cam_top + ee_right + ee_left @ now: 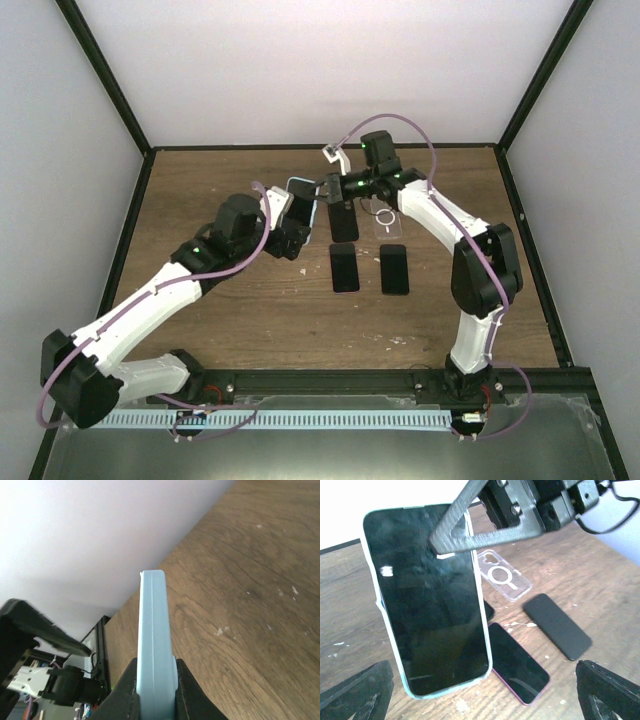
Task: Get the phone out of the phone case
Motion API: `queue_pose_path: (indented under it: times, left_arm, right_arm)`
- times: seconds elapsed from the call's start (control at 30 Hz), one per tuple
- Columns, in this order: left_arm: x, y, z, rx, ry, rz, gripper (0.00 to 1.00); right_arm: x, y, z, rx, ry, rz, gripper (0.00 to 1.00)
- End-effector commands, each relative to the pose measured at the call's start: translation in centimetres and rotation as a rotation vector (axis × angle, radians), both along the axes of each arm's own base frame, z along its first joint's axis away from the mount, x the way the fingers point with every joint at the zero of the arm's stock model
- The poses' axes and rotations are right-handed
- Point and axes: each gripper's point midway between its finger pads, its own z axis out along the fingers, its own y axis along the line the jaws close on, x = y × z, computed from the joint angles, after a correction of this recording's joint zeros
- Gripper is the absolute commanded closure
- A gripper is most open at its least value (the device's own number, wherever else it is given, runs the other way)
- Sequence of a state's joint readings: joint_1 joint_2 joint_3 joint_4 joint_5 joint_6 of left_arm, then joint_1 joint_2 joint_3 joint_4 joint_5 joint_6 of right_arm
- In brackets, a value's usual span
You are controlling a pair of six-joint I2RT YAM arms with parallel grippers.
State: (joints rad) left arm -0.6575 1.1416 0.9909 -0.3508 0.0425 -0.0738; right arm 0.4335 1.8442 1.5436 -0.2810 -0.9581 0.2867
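A phone with a black screen sits in a light blue case. It stands tilted, with its lower end well above the wooden table. My right gripper is shut on its upper end. In the right wrist view the case shows edge-on, pinched between the two black fingers. One right finger crosses the top of the screen in the left wrist view. My left gripper is wide open and holds nothing. Its fingertips stand far to either side of the phone's lower end. In the top view the left gripper is just left of the phone.
A clear case with a ring lies flat behind the held phone. A black phone with a purple edge and a black slab lie to the right. The top view shows them mid-table, with another dark phone.
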Motion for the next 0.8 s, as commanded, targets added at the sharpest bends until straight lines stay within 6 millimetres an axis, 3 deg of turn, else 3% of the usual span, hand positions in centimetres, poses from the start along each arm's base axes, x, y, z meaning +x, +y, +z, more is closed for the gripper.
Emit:
queue_pose_path:
  times: [0.0, 0.1, 0.27, 0.5, 0.77]
  left_arm:
    - [-2.5, 0.4, 0.4, -0.098, 0.086, -0.112, 0.0]
    - [-2.8, 1.8, 1.5, -0.176, 0.111, -0.113, 0.0]
    - [-4.6, 2.1, 3.4, -0.225, 0.113, -0.217, 0.02]
    - [-6.3, 2.1, 3.5, -0.328, 0.227, -0.308, 0.05]
    - [-6.2, 3.1, 3.1, -0.458, 0.279, -0.361, 0.28]
  right_arm:
    - [-2.4, -1.2, 8.7, 0.183, -0.242, 0.162, 0.99]
    - [-3.8, -2.0, 10.2, 0.224, -0.294, 0.233, 0.99]
    - [-7.1, -2.9, 12.3, 0.286, -0.365, 0.379, 0.99]
    - [-9.9, -3.8, 14.3, 0.334, -0.384, 0.466, 0.99]
    - [-11.8, -4.4, 15.1, 0.364, -0.356, 0.512, 0.99]
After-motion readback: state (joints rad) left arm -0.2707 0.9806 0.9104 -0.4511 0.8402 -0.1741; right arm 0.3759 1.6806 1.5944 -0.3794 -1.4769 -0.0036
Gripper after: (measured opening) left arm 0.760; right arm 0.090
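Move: The blue phone case, its phone still inside, is gripped near its upper right side by the right hand; its middle lies some 4 cm back, 4 cm left and 3 cm below that hand. From the right hand, the black case lies on the table about 7 cm ahead and 6 cm right, the purple-rimmed phone 8 cm back and 6 cm right, both roughly 25 cm down. From the open, empty left hand the blue case is about 8 cm ahead, 2 cm right and 2 cm lower. Up and back the right hand carries the blue phone case, about 12 cm up and 9 cm back with a little drift right, keeping its pinch while its fingers level out and swing counter-clockwise, some 35 degrees of turn in all. The free left hand backs off about 5 cm and a few centimetres left and up, swings clockwise to point more to the right, and late on closes its wide-open fingers partway on nothing. ##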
